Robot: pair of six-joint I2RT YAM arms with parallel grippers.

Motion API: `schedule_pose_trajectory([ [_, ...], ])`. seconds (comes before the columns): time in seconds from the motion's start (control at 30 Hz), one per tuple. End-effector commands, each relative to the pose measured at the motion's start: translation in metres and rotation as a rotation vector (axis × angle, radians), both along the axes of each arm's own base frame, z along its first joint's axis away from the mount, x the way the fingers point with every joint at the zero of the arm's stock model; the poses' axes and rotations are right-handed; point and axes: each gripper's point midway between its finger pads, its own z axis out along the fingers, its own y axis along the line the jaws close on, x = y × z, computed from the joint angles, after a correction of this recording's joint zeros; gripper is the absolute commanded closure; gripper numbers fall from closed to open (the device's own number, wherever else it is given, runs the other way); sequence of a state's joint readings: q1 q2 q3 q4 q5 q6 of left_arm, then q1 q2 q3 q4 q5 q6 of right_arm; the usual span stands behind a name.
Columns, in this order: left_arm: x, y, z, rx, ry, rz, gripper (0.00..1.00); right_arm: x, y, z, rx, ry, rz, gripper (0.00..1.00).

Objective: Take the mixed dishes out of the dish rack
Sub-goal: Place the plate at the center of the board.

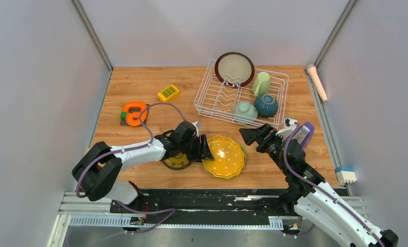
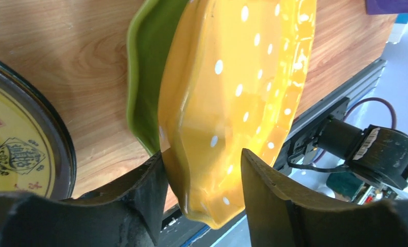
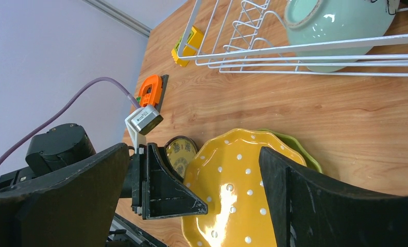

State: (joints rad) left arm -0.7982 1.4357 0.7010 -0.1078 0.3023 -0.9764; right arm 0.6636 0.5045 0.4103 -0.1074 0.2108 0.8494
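Note:
The orange white-dotted plate (image 1: 225, 157) lies on the green scalloped plate (image 2: 148, 67) on the wood near the front. My left gripper (image 1: 206, 148) has its jaws apart around the orange plate's left rim (image 2: 243, 77); one finger touches it, the other shows a gap. The small black yellow-patterned plate (image 1: 177, 162) lies beside it, partly under the arm. My right gripper (image 1: 247, 135) is open and empty, right of the orange plate (image 3: 243, 190). The dish rack (image 1: 212, 98) holds the maroon-rimmed plate (image 1: 234, 68), green mug (image 1: 261, 83), mint bowl (image 1: 244, 110) and teal bowl (image 1: 266, 104).
A yellow toy block (image 1: 168, 92) and an orange ring-shaped thing (image 1: 134, 112) sit left of the rack. A pink cylinder (image 1: 317, 81) lies along the right wall. A white and blue block (image 1: 345, 175) sits at the right edge.

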Motion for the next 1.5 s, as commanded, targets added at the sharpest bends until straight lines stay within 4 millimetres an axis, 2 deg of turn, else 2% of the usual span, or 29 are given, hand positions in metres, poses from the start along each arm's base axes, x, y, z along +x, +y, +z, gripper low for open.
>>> schedule_pose_trajectory([
  [0.0,0.007,-0.010,0.018,-0.016,-0.063,-0.044,0.38,0.003,-0.002,0.015,0.017,-0.049,-0.017,0.00],
  [0.2,0.006,-0.011,0.017,-0.007,-0.063,-0.069,0.28,0.005,-0.001,0.014,0.009,-0.041,-0.016,0.00],
  [0.33,0.005,-0.012,0.019,0.000,-0.076,-0.079,0.03,0.006,0.000,0.011,0.007,-0.031,-0.019,0.00],
  [0.4,0.005,-0.011,0.020,0.006,-0.085,-0.082,0.01,0.006,0.000,0.011,0.004,-0.031,-0.020,0.00],
  [0.57,0.003,-0.011,0.025,0.013,-0.108,-0.104,0.00,0.009,0.001,0.009,-0.024,-0.030,-0.016,0.00],
  [0.77,0.002,-0.018,0.036,0.006,-0.151,-0.135,0.00,0.017,-0.004,0.017,-0.124,-0.062,-0.038,0.00],
  [0.97,0.002,-0.020,0.023,0.047,-0.145,-0.149,0.00,0.022,-0.010,0.026,-0.152,-0.084,-0.074,0.00],
  [1.07,0.005,-0.012,0.010,0.118,-0.138,-0.139,0.00,0.024,-0.011,0.034,-0.169,-0.102,-0.077,0.00],
  [1.17,0.005,-0.008,0.009,0.133,-0.147,-0.137,0.00,0.029,-0.011,0.041,-0.215,-0.126,-0.080,0.00],
  [1.33,0.006,-0.005,0.022,0.124,-0.193,-0.155,0.00,0.047,-0.007,0.063,-0.379,-0.210,-0.062,0.00],
  [1.47,0.010,0.007,0.033,0.165,-0.240,-0.135,0.00,0.079,0.000,0.082,-0.585,-0.282,-0.024,0.00],
])
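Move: The yellow plate's middle lies some 6 cm to the left hand's right, level fore-and-aft and 3 cm below; its near rim is still between the half-open fingers. The green plate is directly under the yellow one, and the printed plate stands about 13 cm left of the hand. From the right hand, the brown-rimmed plate in the rack is roughly 30 cm ahead, 1 cm left and 8 cm lower; the mint bowl 16 cm ahead, 3 cm right, 14 cm lower; the blue bowl 19 cm ahead, 11 cm right, 14 cm lower. Let the yellow plate's rim go: spread the left fingers from a little over half open to fully wide, keeping that hand within about 1 cm of its place and tipping its fingers some 10 degrees steeper. Dip the open right gripper slightly, then send it forward and up about 5 cm towards the dish rack, rolling its left side down some 20 degrees. ##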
